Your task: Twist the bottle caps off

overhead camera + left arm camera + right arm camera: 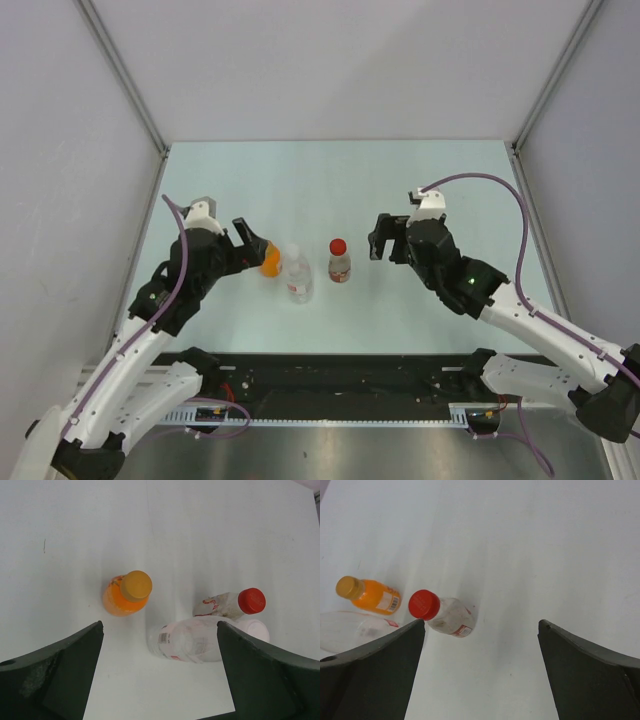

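Three bottles stand upright in a row mid-table, all capped. The orange-filled bottle (270, 260) has an orange cap (136, 585). The plain clear bottle (299, 277) has a white cap (253, 630). The clear bottle with a reddish label band (340, 266) has a red cap (338, 246). My left gripper (252, 244) is open and empty, just left of the orange bottle; in the left wrist view (160, 626) its jaws stand wide apart. My right gripper (384, 239) is open and empty, right of the red-capped bottle (454, 616), apart from it.
The pale table (450, 190) is walled by white panels at the back and both sides. A black rail with cabling (340, 385) runs along the near edge between the arm bases.
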You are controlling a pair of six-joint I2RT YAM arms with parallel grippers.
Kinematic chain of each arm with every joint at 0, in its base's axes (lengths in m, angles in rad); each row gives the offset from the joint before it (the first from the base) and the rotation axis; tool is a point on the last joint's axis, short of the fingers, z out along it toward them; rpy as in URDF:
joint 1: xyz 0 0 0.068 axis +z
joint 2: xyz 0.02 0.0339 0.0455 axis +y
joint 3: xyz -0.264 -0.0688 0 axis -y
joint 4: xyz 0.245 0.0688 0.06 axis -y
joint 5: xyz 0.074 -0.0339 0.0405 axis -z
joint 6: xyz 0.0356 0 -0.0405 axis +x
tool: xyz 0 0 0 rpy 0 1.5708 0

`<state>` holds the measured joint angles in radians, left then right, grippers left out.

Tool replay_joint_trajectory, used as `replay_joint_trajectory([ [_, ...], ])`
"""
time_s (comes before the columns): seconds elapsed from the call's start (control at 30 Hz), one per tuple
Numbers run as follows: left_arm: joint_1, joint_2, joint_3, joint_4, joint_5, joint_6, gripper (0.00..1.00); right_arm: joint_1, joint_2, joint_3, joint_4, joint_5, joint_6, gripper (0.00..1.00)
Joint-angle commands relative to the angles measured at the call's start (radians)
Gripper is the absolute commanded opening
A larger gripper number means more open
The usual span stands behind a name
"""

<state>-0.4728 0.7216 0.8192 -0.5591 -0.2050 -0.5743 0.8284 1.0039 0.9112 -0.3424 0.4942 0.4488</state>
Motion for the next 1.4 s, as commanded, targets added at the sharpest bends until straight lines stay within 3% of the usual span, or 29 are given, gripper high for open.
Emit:
replay_joint_trajectory([
  [0.0,-0.004,-0.039,-0.02,0.025,0.021,0.033,1.0,0.059,-0.027,0.032,0.123,-0.143,-0.071,1.0],
  [0.23,-0.003,-0.135,-0.077,0.064,0.059,0.074,1.0,0.176,0.065,0.126,0.146,-0.132,-0.104,1.0],
  [0.4,-0.004,-0.165,-0.077,0.031,0.042,0.074,1.0,0.193,0.128,0.146,0.158,-0.095,-0.102,1.0],
  [0.5,-0.004,-0.18,-0.078,0.015,0.03,0.074,1.0,0.17,0.168,0.147,0.123,-0.016,-0.085,1.0],
  [0.6,-0.004,-0.195,-0.081,0.008,0.026,0.077,1.0,0.1,0.222,0.147,0.095,-0.066,-0.058,1.0],
  [1.37,-0.003,-0.238,-0.101,-0.015,0.015,0.079,1.0,0.048,0.418,0.146,0.215,-0.164,-0.047,0.98],
])
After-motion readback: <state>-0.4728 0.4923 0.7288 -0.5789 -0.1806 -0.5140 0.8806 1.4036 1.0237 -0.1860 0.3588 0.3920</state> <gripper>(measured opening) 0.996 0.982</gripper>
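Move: The red-capped bottle stands about 10 cm to the right hand's left and 3 cm ahead, its middle some 16 cm below. Left of that bottle, the clear bottle stands about 10 cm over and 5 cm nearer the bases; the orange bottle is some 16 cm over and about level with it. From the left hand, the red-capped bottle lies roughly 20 cm to the right, 4 cm ahead and 15 cm down. Swing the right gripper left about 9 cm towards the red-capped bottle, rising and drawing back some 3 cm and yawing counter-clockwise on the way; then bring it forward and down about 10 cm to the red cap, easing off part of the yaw, fingers kept wide open. Meanwhile back the empty left gripper off about 3 cm, tilting its fingers slightly up. ##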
